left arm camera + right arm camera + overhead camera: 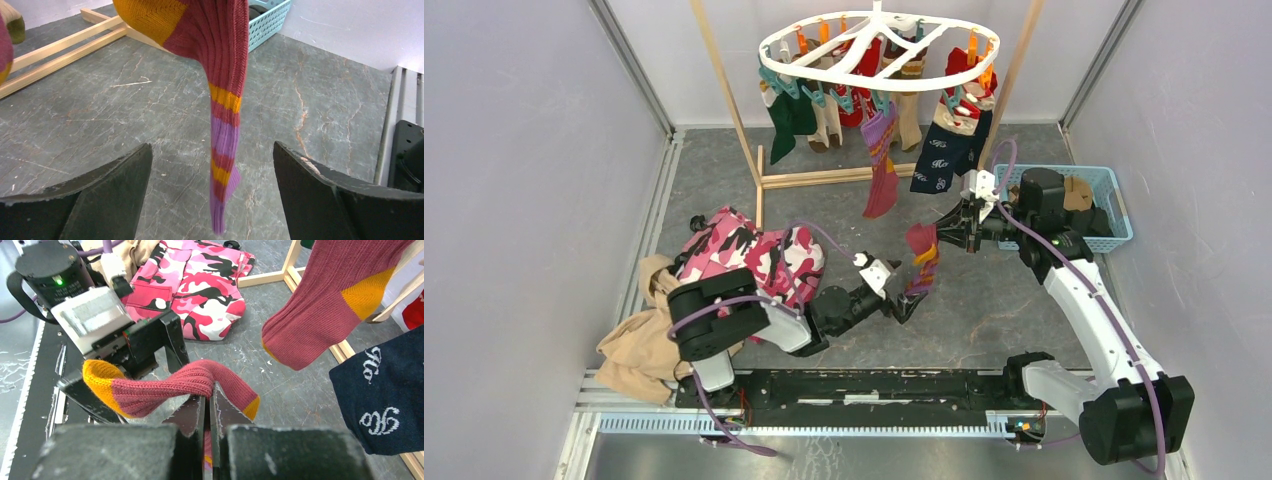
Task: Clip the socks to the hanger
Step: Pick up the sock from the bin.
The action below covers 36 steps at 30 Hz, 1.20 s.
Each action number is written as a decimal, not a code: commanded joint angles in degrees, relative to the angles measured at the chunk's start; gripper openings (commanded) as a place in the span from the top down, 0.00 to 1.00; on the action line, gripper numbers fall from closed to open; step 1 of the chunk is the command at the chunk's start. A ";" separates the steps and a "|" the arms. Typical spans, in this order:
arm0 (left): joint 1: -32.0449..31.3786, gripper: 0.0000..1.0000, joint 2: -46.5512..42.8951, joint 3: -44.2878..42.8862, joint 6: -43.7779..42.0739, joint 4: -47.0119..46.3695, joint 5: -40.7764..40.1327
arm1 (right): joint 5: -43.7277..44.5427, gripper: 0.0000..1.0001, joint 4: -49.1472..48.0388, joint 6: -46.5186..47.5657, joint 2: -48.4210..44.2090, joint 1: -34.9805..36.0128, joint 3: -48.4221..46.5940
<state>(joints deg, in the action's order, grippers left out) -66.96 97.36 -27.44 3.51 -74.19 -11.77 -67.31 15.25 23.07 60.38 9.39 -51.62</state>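
The white oval hanger (874, 48) hangs at the top with several socks clipped to it, among them a maroon sock (882, 170) and a navy sock (939, 160). My right gripper (938, 238) (210, 392) is shut on a maroon sock with yellow and purple stripes (921, 258) (165, 387), pinching it at a fold so both ends droop. That sock's lower end (225, 145) dangles between the spread fingers of my left gripper (911, 298) (212, 145), which is open and not touching it. The clipped maroon sock (320, 315) and navy sock (385, 400) hang close by behind the held sock.
A light wooden rack (824, 178) carries the hanger, its base bars lying on the grey floor. A pink camouflage cloth (749, 250) and a tan cloth (639, 345) lie at the left. A blue basket (1104, 205) stands behind my right arm.
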 commanded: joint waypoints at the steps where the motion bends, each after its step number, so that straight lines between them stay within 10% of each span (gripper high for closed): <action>1: -0.37 0.09 5.49 -3.63 -2.28 -10.41 -3.57 | -1.69 0.98 -1.99 -0.66 -0.71 0.67 0.11; 4: -0.37 0.24 8.72 -5.40 -2.98 -11.74 -5.09 | -1.77 0.98 -1.97 -0.66 -0.68 0.94 0.11; 11: -0.28 0.97 10.79 -5.96 -3.11 -12.09 -2.86 | -1.10 0.98 -1.82 -0.02 -0.79 1.05 0.62; 26: 1.38 0.98 -12.06 0.45 22.81 12.59 22.42 | 4.56 0.80 1.19 4.97 0.06 1.16 0.75; 36: 11.37 0.98 -25.21 7.91 52.85 16.65 29.39 | 10.72 0.33 12.23 18.43 0.63 1.28 -6.88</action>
<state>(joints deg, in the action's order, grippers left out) -59.72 76.07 -22.52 39.09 -58.57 13.63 -58.33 22.55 33.21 61.76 10.15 -53.54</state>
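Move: The striped sock hangs from the right hand's closed fingers, and its purple cuff is almost between the left hand's open pads, about 2 cm ahead, 2 cm right and 2 cm below. From the right hand, the cuff is about 14 cm down, 1 cm back and 2 cm left. Its hanging twin is some 20 cm ahead of the left hand, 6 cm left and 15 cm up; the navy sock is roughly 22 cm ahead, 6 cm right and 15 cm up. The left fingers pinch the sock's purple cuff after easing about 2 cm each forward, right and down, while the right hand keeps its grip. The right fingers then open and let go, with only a small shift forward and down, and the left hand pulls the cuff back and up, about 8 cm each way, away from the right hand, rolling some 35 degrees and swinging clockwise. ##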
